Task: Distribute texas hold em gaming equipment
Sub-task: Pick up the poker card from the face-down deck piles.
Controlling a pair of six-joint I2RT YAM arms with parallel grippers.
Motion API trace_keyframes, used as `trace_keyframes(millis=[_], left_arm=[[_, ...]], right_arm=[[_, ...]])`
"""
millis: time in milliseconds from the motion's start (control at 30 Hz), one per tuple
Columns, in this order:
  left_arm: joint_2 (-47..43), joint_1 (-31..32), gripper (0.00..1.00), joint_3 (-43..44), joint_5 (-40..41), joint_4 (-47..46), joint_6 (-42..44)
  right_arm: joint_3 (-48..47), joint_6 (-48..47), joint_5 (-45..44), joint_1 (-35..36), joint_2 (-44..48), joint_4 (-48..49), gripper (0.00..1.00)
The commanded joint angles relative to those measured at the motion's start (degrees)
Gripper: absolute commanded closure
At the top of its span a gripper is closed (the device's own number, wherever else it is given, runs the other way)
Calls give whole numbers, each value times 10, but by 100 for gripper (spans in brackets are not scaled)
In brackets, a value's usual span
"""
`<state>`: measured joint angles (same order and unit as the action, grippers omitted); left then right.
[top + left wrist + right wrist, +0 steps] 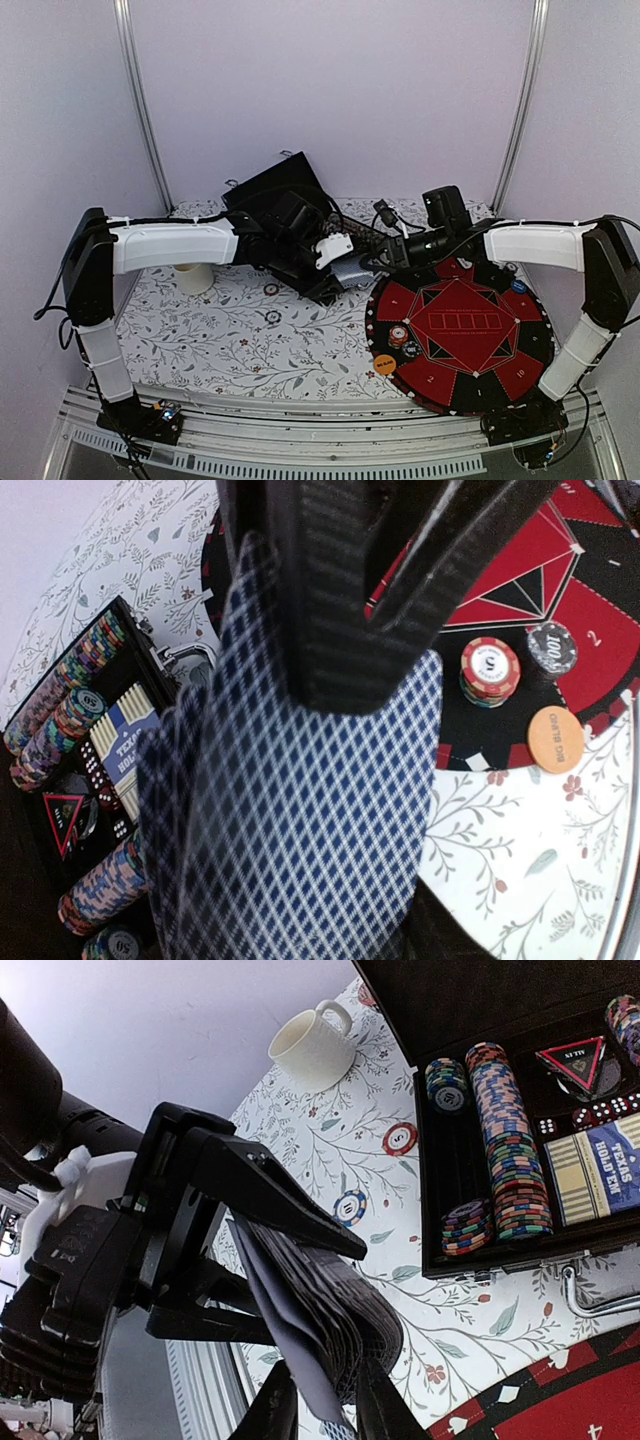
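My left gripper (pixel 343 264) is shut on a fanned deck of playing cards (pixel 335 1320) with blue-diamond backs (pixel 320 810), held in the air between the black case and the round mat. My right gripper (pixel 330 1415) comes in from the right, its fingers (pixel 325 600) closing on either side of the deck's outer cards. On the red and black poker mat (pixel 470 325) sit a stack of poker chips (pixel 490 670), a single black chip (pixel 551 648) and an orange button disc (pixel 555 740). A blue disc (pixel 518 286) lies at the mat's far edge.
The open black case (pixel 440 1160) holds rows of chips (pixel 510 1150), dice and a boxed deck (pixel 600 1175). A cream cup (pixel 195 278) stands at the left of the floral cloth. Two loose chips (pixel 400 1138) (pixel 350 1206) lie on the cloth.
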<state>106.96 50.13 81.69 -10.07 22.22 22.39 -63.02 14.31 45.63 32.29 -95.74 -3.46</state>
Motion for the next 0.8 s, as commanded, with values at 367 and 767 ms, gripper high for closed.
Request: trace_keyframes(millis=[367, 767], left_arm=[[5, -12, 50, 12, -3, 10, -10], [5, -13, 50, 11, -2, 10, -10]], right_arm=[[-12, -19, -23, -8, 31, -51, 97], [-38, -84, -20, -13, 91, -144, 98]])
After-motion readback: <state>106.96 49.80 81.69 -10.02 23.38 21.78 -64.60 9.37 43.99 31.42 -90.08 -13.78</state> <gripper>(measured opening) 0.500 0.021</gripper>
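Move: The top face-down card sits on the deck the left hand holds. Its edge is already between the right fingers, its middle about 3 cm to the right hand's left and 2 cm below, and about 3 cm right of and 2 cm above the left hand. From the right hand, the chip case is some 12 cm ahead, 11 cm left and 16 cm down; the red-and-white chip stack is about 8 cm back, 5 cm right and 16 cm down. The right fingers, part-open across the free edge of the face-down deck, shut on the top card while the hand eases about 1 cm to its right and sinks slightly, then it pulls up nearly 3 cm, still drifting right and a little back, away from the left gripper. The left hand stays practically in place, keeping its grip on the rest of the deck without opening as the card is drawn against it. ##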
